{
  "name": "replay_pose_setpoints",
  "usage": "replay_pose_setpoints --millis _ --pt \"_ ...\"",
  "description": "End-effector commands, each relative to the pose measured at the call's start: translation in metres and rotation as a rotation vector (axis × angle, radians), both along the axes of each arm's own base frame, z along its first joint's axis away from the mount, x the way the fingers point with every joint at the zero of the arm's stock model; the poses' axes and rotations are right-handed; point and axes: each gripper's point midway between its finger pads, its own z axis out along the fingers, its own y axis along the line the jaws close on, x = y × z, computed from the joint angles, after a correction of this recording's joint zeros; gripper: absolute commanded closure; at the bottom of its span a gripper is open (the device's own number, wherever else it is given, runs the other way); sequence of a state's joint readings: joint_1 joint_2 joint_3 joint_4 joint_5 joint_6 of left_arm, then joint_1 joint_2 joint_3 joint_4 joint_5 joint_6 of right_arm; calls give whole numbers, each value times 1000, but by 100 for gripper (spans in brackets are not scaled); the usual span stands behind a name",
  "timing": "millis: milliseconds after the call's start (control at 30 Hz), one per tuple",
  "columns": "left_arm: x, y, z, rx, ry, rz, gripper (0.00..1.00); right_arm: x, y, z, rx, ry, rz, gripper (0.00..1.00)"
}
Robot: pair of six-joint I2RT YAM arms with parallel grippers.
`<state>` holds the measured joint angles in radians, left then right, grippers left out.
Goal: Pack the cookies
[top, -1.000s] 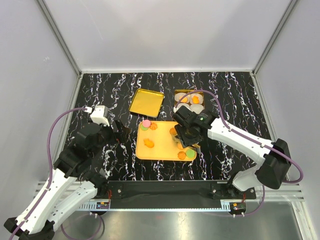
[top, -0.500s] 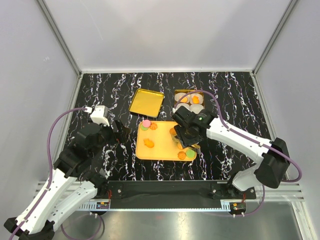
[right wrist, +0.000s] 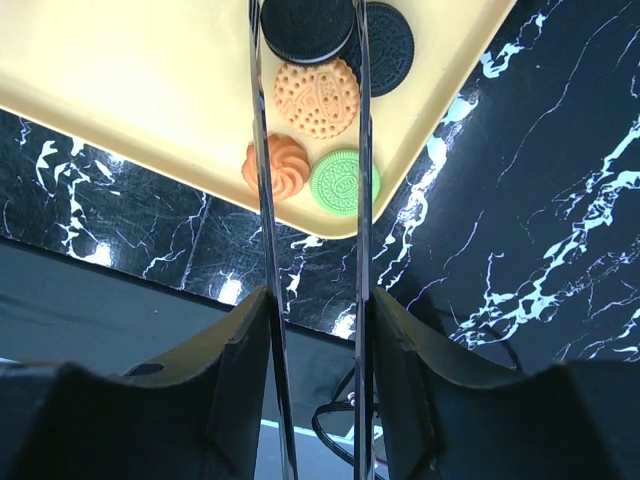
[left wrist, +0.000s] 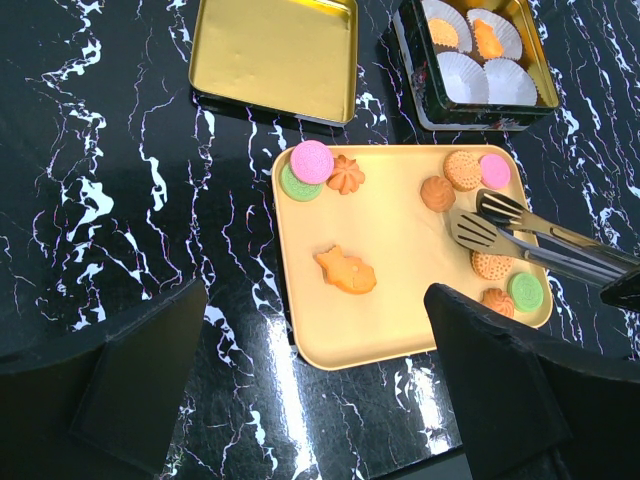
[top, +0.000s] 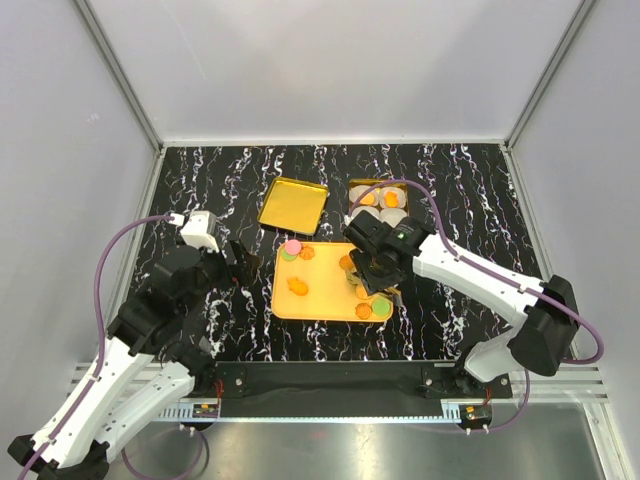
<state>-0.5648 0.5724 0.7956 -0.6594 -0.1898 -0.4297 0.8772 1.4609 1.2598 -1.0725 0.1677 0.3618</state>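
Note:
The cookies lie on a yellow-orange tray (top: pixel 320 300). In the left wrist view a pink disc (left wrist: pixel 312 161), a green disc (left wrist: pixel 296 185), an orange swirl (left wrist: pixel 346 174) and an orange fish shape (left wrist: pixel 346 270) lie on its left half. My right gripper (top: pixel 372 262) is shut on metal tongs (left wrist: pixel 520 240) over the tray's right side. In the right wrist view the tongs (right wrist: pixel 262 200) are spread. Between their arms are a round orange cookie (right wrist: pixel 316 97) and a black one (right wrist: pixel 307 28). My left gripper (top: pixel 240 265) is open and empty, left of the tray.
A dark tin (top: pixel 378 200) with white paper cups stands behind the tray; two cups hold orange cookies (left wrist: pixel 445 33). Its gold lid (top: pixel 293 205) lies to the tin's left. An orange swirl (right wrist: pixel 275 167) and a green cookie (right wrist: pixel 344 182) sit at the tray's near right corner.
My right gripper and the tongs have stayed in place over the tray's right side. My left arm has not moved.

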Motion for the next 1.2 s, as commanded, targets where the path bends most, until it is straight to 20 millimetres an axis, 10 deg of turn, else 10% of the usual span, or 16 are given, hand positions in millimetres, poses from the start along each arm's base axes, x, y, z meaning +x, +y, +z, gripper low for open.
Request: replay_pose_setpoints --millis 0,433,733,1167 --pt "3 -5 9 -18 -35 -17 1 8 4 28 26 -71 12 52" --pt "2 -5 8 -20 -34 -20 1 33 8 65 64 -178 -15 52" --pt "2 -7 9 -24 -35 -27 1 97 -8 99 140 -274 -143 52" --pt "2 -7 8 -21 -32 -29 1 166 -10 74 90 -272 -234 51"
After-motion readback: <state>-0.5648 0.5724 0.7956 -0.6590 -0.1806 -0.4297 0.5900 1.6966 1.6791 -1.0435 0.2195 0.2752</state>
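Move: The right hand's tongs already pinch a black cookie at their tips. The near-left empty paper cup in the tin lies about 18 cm ahead of this hand, 5 cm to its left and 9 cm lower; the empty cup beside it is 18 cm ahead, 2 cm right, and the filled left cup 5 cm beyond the first. The pink cookie lies 9 cm ahead, 1 cm left. From the left hand, the near-left cup is some 17 cm ahead, 29 cm right and 18 cm below. Keeping its pinch on the black cookie between the tong tips, the right hand first lifts, then sweeps quickly forward over the tray to the tin, about 14 cm out and peaking over 8 cm up, before sinking nearly 3 cm towards the near empty cups. On the way the wrist turns some 10 to 15 degrees clockwise and tips the fingers outward. ##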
